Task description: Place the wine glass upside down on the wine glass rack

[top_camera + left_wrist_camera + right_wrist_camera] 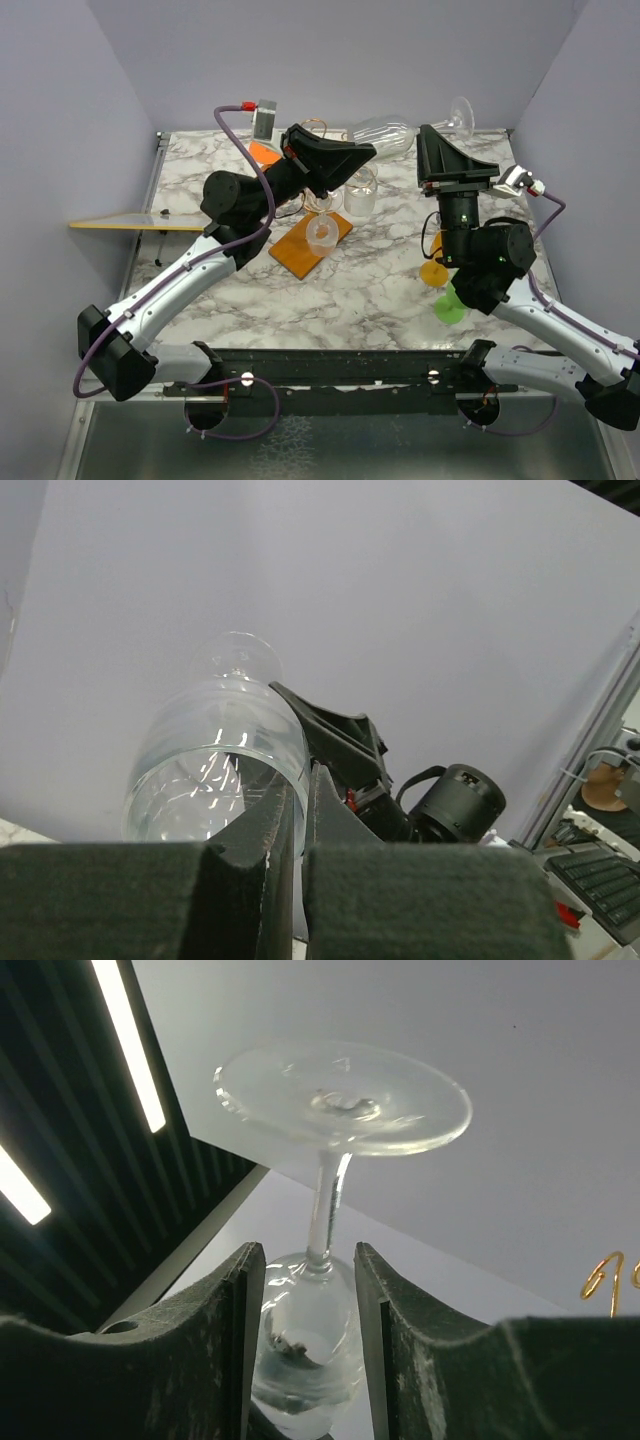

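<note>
The clear wine glass (pixel 385 130) lies on its side in the air over the back of the table, its foot (pixel 462 115) pointing right. My left gripper (pixel 365 152) is shut on the rim, and in the left wrist view the glass wall (pixel 215 760) sits between the fingers (pixel 300 815). My right gripper (pixel 425 135) has come in from the right. Its pads (pixel 308 1280) are closing in on both sides of the bowl (pixel 308 1330) just below the stem. The wine glass rack's wooden base (pixel 300 250) lies under the left arm. One gold curl (pixel 605 1280) shows in the right wrist view.
A second glass (pixel 322 232) rests on the rack's base and a clear tumbler (pixel 360 190) stands behind it. Orange (pixel 435 272) and green (pixel 450 305) discs lie by the right arm. A yellow board (pixel 130 222) juts out at the left wall.
</note>
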Controlling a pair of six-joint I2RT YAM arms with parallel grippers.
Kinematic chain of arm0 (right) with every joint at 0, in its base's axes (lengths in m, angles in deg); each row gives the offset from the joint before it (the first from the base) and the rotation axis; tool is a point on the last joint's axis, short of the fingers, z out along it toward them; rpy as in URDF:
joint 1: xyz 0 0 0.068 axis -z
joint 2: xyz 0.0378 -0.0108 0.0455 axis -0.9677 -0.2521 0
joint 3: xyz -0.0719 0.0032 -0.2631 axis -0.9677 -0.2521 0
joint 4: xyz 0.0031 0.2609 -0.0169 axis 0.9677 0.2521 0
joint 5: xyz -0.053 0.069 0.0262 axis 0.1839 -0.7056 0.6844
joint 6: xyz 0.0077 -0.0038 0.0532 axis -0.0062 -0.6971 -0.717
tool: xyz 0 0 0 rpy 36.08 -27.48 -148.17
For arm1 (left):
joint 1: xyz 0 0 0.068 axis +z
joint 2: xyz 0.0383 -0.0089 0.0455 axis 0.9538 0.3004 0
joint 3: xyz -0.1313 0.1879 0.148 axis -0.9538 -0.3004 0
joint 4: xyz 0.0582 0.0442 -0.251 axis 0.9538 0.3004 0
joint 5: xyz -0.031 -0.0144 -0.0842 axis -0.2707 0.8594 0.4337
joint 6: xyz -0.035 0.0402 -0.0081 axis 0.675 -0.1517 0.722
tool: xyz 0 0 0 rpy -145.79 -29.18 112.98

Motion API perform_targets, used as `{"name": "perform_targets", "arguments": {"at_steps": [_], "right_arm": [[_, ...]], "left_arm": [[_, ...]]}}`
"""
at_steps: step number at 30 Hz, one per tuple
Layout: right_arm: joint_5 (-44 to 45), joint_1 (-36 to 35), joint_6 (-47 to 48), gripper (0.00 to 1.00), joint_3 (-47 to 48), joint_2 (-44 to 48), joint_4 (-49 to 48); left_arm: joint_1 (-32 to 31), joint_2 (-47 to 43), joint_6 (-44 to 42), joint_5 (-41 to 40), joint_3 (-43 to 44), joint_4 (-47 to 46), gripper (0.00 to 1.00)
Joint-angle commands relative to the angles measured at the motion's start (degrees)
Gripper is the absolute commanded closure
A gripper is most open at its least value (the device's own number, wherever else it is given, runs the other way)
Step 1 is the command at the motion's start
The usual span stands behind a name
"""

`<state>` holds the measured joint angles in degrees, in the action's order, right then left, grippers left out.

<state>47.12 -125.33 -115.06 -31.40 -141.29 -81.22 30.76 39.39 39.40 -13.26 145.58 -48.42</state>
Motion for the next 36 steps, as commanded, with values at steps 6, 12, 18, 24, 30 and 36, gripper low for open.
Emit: {"name": "perform_targets", "arguments": {"at_steps": [6, 12, 18, 24, 30, 36], "right_arm": [[-0.06, -0.21, -5.18, 0.62, -0.81, -0.34, -0.04], [-2.9, -0.23, -5.38, 0.67, -0.47, -0.5, 0.65], [-5.53, -0.22, -6.72, 0.7, -0.01, -1.22, 1.73], [-7.33, -0.25, -4.38, 0.87, 0.17, -1.17, 0.86], [-9.97, -0.17, 2.4, 0.99, 0.92, -0.51, 0.27], [-14.37, -0.25, 14.05, 0.99, 2.23, 4.55, 7.31]], "left_arm": [[-0.3, -4.81, 3.46, 5.5, -1.98, -7.1, 1.0], [-0.25, -4.77, 3.92, 6.48, -2.51, -7.37, 1.0], [-0.3, -4.14, 4.29, 6.61, -2.69, -7.37, 1.0], [-0.26, -4.08, 4.71, 6.14, -3.44, -7.38, 1.0], [-0.27, -4.46, 4.4, 5.24, -4.88, -6.47, 0.88], [-0.23, -9.97, -4.27, 1.5, -6.15, 5.84, 0.39]]}}
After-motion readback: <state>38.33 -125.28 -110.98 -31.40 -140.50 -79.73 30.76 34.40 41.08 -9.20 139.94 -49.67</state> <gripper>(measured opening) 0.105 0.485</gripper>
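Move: The clear wine glass is already held by its bowl rim in the left fingers, its stem slanting up towards the robot's right. From the right hand the stem is about 2 cm ahead, level sideways and some 1 cm higher; the bowl is 1 cm ahead, 5 left, 3 lower, and the foot 4 ahead, 5 right, 4 higher. From the left hand the stem is about 3 cm ahead, 8 right, 3 up; the rack's hub 2 ahead, 9 left, 15 lower. The glass is drawn back about 3 cm by the left hand, bringing its stem in between the right fingers, which edge a centimetre or so left and back while closing from half open to pinch the stem by the bowl. Only then do the left fingers open about halfway and let go of the rim, that hand starting to sink slightly as the right rolls back some 10 degrees. ##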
